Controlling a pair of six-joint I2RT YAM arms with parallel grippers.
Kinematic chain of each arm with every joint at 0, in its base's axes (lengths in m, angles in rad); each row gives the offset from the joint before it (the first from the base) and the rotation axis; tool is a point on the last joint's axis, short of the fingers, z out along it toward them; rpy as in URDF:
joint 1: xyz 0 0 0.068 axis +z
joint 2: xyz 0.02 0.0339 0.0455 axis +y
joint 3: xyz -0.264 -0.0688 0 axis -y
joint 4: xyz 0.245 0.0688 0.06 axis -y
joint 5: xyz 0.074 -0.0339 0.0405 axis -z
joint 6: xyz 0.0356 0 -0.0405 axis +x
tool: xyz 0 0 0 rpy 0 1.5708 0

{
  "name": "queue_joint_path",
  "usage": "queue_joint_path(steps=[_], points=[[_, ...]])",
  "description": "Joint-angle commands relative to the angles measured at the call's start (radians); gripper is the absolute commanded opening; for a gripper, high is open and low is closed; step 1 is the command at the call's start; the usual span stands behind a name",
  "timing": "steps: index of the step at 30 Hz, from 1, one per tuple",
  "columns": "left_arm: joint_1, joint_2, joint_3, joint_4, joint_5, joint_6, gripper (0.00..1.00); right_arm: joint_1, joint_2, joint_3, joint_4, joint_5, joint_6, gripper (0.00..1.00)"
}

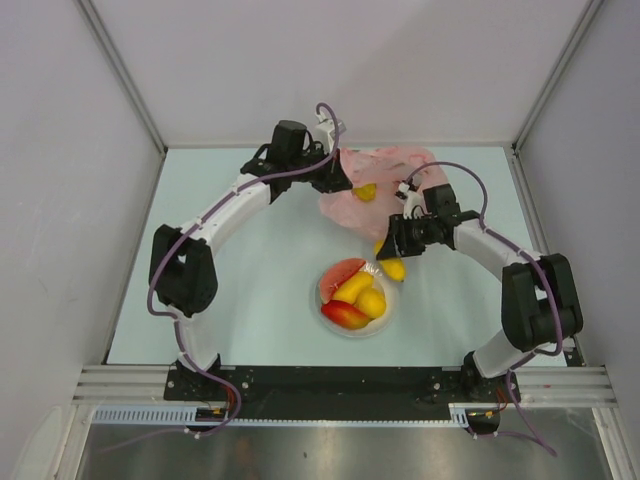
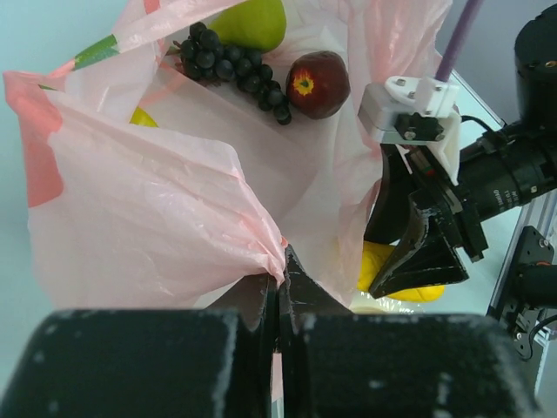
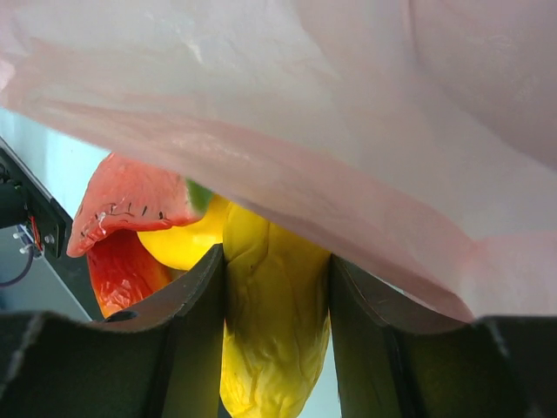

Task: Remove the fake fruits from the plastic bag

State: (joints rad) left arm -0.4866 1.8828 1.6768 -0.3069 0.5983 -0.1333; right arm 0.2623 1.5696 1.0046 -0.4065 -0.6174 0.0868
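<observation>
The pink plastic bag (image 1: 385,180) lies at the back of the table, its mouth held up. My left gripper (image 2: 280,283) is shut on the bag's edge (image 2: 174,218); it also shows in the top view (image 1: 335,182). Inside the bag I see a dark grape bunch (image 2: 233,67), a green pear (image 2: 252,22), a dark red apple (image 2: 318,84) and a yellow fruit (image 1: 366,190). My right gripper (image 3: 277,270) is shut on a yellow oval fruit (image 3: 274,340), just outside the bag's mouth and above the plate's far rim (image 1: 392,262).
A white round plate (image 1: 388,312) in front of the bag holds a pinkish-red slice (image 1: 338,272), two yellow fruits (image 1: 352,288) and a red-orange mango (image 1: 343,315). The walls of the enclosure stand at left, right and back.
</observation>
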Motion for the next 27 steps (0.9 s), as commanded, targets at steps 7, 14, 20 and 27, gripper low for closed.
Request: queue_joint_path(steps=[7, 14, 20, 27], points=[[-0.004, -0.06, -0.025, 0.031, 0.026, -0.031, 0.0, 0.067, 0.061, -0.001, 0.031, -0.022, 0.002, 0.32], [-0.004, -0.047, -0.017, 0.04, 0.034, -0.043, 0.0, 0.104, 0.081, -0.003, 0.032, -0.028, -0.024, 0.41], [-0.004, -0.048, -0.019, 0.042, 0.035, -0.04, 0.0, 0.114, 0.072, -0.004, 0.002, -0.001, -0.035, 0.73], [-0.004, -0.057, -0.025, 0.035, 0.032, -0.031, 0.0, 0.071, 0.0, 0.002, -0.035, -0.054, -0.039, 0.85]])
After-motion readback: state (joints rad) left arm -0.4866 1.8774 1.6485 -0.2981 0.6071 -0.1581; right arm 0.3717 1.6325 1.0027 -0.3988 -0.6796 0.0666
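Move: The right hand holds a long yellow fruit low over the plate's far right edge. The plate's middle is about 9 cm back, 8 cm to the left and 7 cm below. On the plate, the round yellow fruit sits some 10 cm back and 5 cm left of the hand, the oblong yellow fruit 7 cm back and 9 cm left, and the watermelon slice 4 cm back and 12 cm left. From the left hand, the plate is about 22 cm back, 4 cm right and 20 cm lower. Leftward and back over the plate's right side, about 5 cm in all, the right hand carries the long yellow fruit while sinking some 2 cm and turning slightly counter-clockwise. Near the end of that travel its fingers spread wide and let go of the fruit, and the hand begins to lift slightly. The left hand stays nearly in place, still pinching the bag's rim. ##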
